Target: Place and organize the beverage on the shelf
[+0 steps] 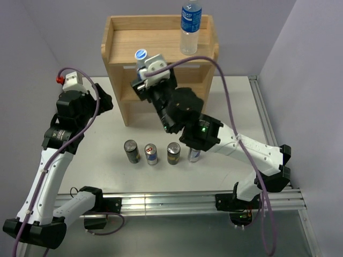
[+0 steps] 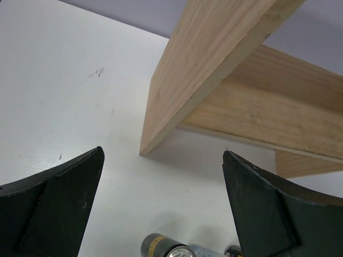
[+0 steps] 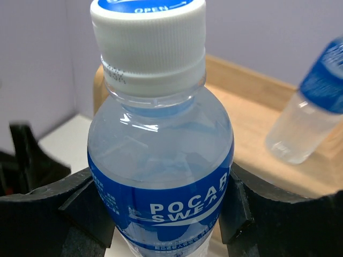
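The light wooden shelf [image 1: 126, 37] stands at the back of the table. One clear bottle with a blue label [image 1: 190, 24] stands upright on its top board, and shows too in the right wrist view [image 3: 308, 110]. My right gripper [image 3: 161, 179] is shut on a second blue-labelled bottle [image 3: 161, 160] with a white cap [image 1: 141, 54], held upright in front of the shelf's top left part. Several cans [image 1: 151, 154] stand in a row on the table. My left gripper [image 2: 163, 155] is open with nothing in it, near the shelf's left side panel [image 2: 187, 80].
The right arm's forearm [image 1: 214, 136] reaches over the right end of the can row and partly hides one can [image 1: 194, 155]. A metal rail [image 1: 171, 201] runs along the near edge of the table. Purple walls close in the back and the right.
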Robot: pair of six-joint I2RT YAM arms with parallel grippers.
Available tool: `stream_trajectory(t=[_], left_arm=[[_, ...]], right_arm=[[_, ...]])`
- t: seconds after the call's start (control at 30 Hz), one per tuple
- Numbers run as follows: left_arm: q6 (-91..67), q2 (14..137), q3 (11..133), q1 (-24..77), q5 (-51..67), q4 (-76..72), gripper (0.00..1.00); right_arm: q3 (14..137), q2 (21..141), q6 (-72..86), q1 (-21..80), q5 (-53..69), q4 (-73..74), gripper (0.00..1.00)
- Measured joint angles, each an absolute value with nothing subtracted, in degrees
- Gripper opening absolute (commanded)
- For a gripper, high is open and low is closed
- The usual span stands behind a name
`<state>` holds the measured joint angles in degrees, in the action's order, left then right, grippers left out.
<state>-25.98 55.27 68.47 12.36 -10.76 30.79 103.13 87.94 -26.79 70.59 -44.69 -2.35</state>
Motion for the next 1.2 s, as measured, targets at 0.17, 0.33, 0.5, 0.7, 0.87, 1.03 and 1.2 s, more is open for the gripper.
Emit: stream_trajectory(t=[0.17, 0.33, 0.5, 0.7, 0.87, 1.03, 1.2], left_arm=[[-25.26, 55.33, 66.15, 12.34, -10.92, 27.11, 0.99], [-24.64, 56.49, 64.97, 11.27, -10.33, 25.3, 0.99], [-24.64, 56.62, 62.13, 7.92, -7.57, 23.7, 0.98], [-24.6, 56.49, 60.14, 5.37, -6.39, 23.33, 0.98], [-24.47, 55.72, 58.72, 5.37, -6.33, 23.18, 0.98], [-24.45, 55.75, 58.5, 5.37, -6.28, 23.16, 0.98], [-24.43, 55.75, 58.5, 5.37, -6.28, 23.16, 0.98]], right_arm=[[114.08, 89.62, -27.18, 66.61, -43.97, 1.52, 0.0], [127.92, 95.96, -25.17, 60.99, -42.04, 8.86, 0.0], [134.19, 100.73, -23.31, 57.52, -40.01, 13.69, 0.0], [138.78, 106.17, -21.3, 54.96, -36.56, 17.28, 0.0], [140.22, 108.29, -19.88, 51.9, -33.93, 18.85, 0.0], [142.58, 108.77, -18.83, 48.75, -32.73, 18.98, 0.0], [144.33, 108.95, -17.82, 46.35, -32.25, 18.96, 0.0]])
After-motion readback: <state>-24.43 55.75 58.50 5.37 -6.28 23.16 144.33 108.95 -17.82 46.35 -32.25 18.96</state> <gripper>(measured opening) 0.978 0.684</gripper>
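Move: The right hand already holds the bottle upright; the free spot for it on the top shelf, just left of the standing bottle, lies about 20 cm ahead, 7 to the right, its board some 8 below. The standing bottle is about 22 ahead, 13 right and 2 higher; the shelf's front edge is roughly 13 ahead, 4 right, 9 below. From the left hand the spot is some 18 ahead, 20 right and 10 up. Forward about 15 cm in all, the right arm carries the still-gripped bottle towards the top shelf: first it climbs about 8 cm while swinging right, then reaches on while dipping 4 and drifting back left, and finally veers right and slightly up towards the standing bottle, the hand having turned some 10 degrees clockwise. The empty left hand sinks about 5 cm and edges left, staying open. ##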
